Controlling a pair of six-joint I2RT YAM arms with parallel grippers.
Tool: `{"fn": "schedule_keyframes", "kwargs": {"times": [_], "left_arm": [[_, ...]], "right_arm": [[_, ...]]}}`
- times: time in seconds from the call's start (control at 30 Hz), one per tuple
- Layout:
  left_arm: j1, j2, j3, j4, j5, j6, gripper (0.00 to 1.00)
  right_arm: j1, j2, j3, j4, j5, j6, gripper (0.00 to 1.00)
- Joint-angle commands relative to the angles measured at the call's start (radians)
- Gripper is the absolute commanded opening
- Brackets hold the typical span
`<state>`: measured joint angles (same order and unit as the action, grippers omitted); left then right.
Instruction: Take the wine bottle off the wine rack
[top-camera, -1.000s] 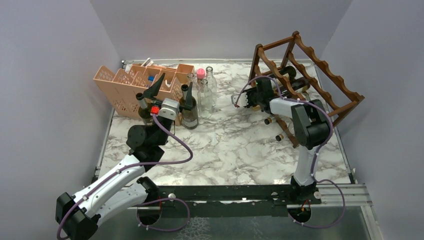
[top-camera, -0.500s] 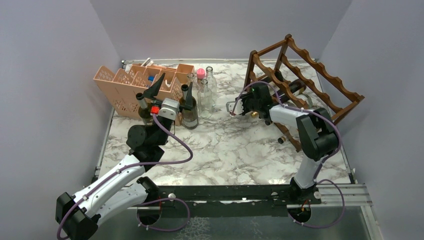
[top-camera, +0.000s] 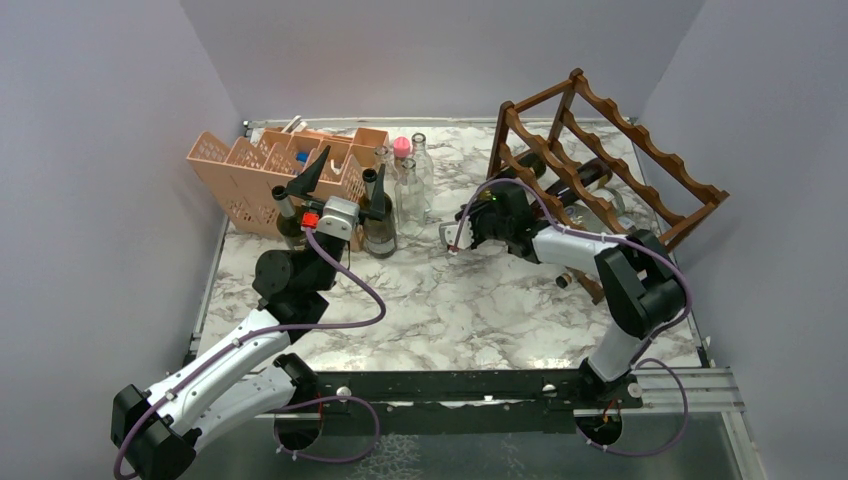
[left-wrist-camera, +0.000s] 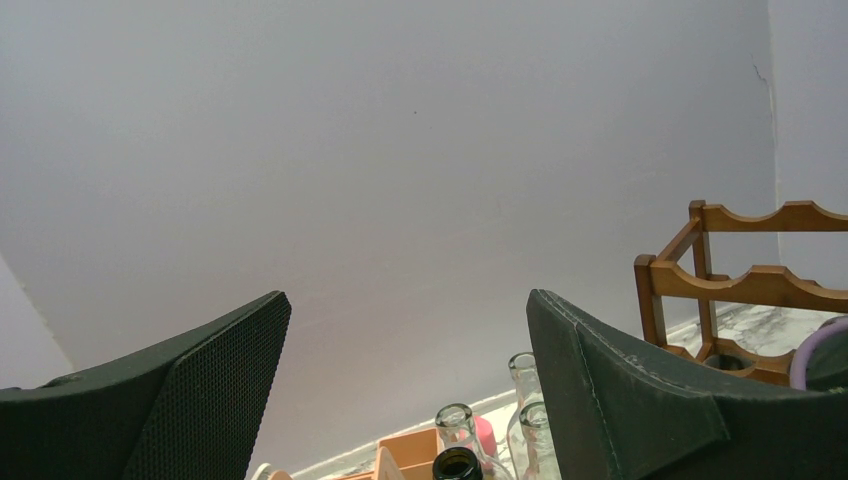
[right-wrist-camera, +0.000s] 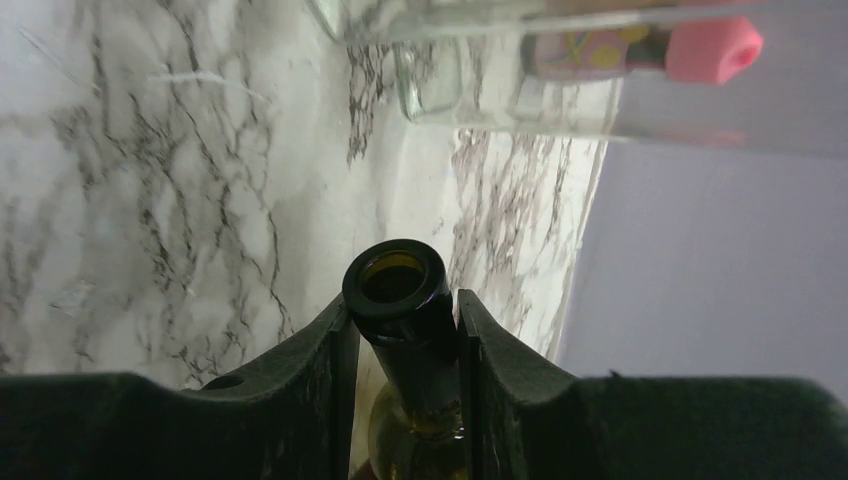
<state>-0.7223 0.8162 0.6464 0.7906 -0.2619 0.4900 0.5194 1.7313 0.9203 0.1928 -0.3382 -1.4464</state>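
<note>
The wine bottle (right-wrist-camera: 398, 285) is dark glass with an open mouth. My right gripper (right-wrist-camera: 403, 330) is shut on its neck, one finger on each side. In the top view the right gripper (top-camera: 462, 234) sits left of the wine rack (top-camera: 640, 160), a dark reddish-brown frame with wavy rails at the back right. The wrist hides most of the bottle there. My left gripper (top-camera: 345, 178) is open and points level towards the back wall, in front of the peach organiser, with nothing between its fingers (left-wrist-camera: 215, 390). The rack (left-wrist-camera: 745, 285) also shows at the right of the left wrist view.
A peach lattice organiser (top-camera: 250, 170) stands at the back left. Clear glass bottles (top-camera: 412, 190), one with a pink cap (top-camera: 402, 147), stand behind a dark upright bottle (top-camera: 379, 232). Another dark bottle (top-camera: 592, 175) lies in the rack. Grey walls close three sides.
My right gripper has moved left, away from the rack, with the bottle neck in it. The rack shifted a little to the left early on. The left arm stayed still.
</note>
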Motion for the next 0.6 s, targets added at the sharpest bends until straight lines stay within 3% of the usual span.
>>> {"fn": "schedule_keyframes", "kwargs": {"times": [0.0, 0.57], "left_arm": [[-0.004, -0.006, -0.002, 0.016, 0.013, -0.004, 0.94], [-0.004, 0.000, -0.005, 0.017, 0.006, 0.016, 0.94]], "right_arm": [[0.040, -0.056, -0.075, -0.070, -0.140, 0.169, 0.19], [0.189, -0.351, -0.204, -0.034, -0.185, 0.426, 0.15]]}}
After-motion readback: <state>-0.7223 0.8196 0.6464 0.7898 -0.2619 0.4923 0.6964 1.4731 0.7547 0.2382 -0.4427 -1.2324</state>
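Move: The right hand already grips the wine bottle by its neck. The open table it seems bound for lies about 11 cm to its left, 7 cm back and 14 cm below. Beyond that spot a clear bottle stands 13 cm left of the hand, about level with it; a standing green bottle is 20 cm left and 3 cm back. The rack's middle is some 32 cm right and 5 cm ahead. From the left hand, that spot lies about 7 cm ahead, 13 cm right and 48 cm below. Keeping its pinch on the bottle's neck, the right hand draws the bottle out of the rack, mostly back towards the base by about 10 cm, with some 5 cm of travel to the left and nearly as much upward. The wrist rolls its left side up and swings a little counter-clockwise, some 15 degrees in all, and the fingers stay closed. ##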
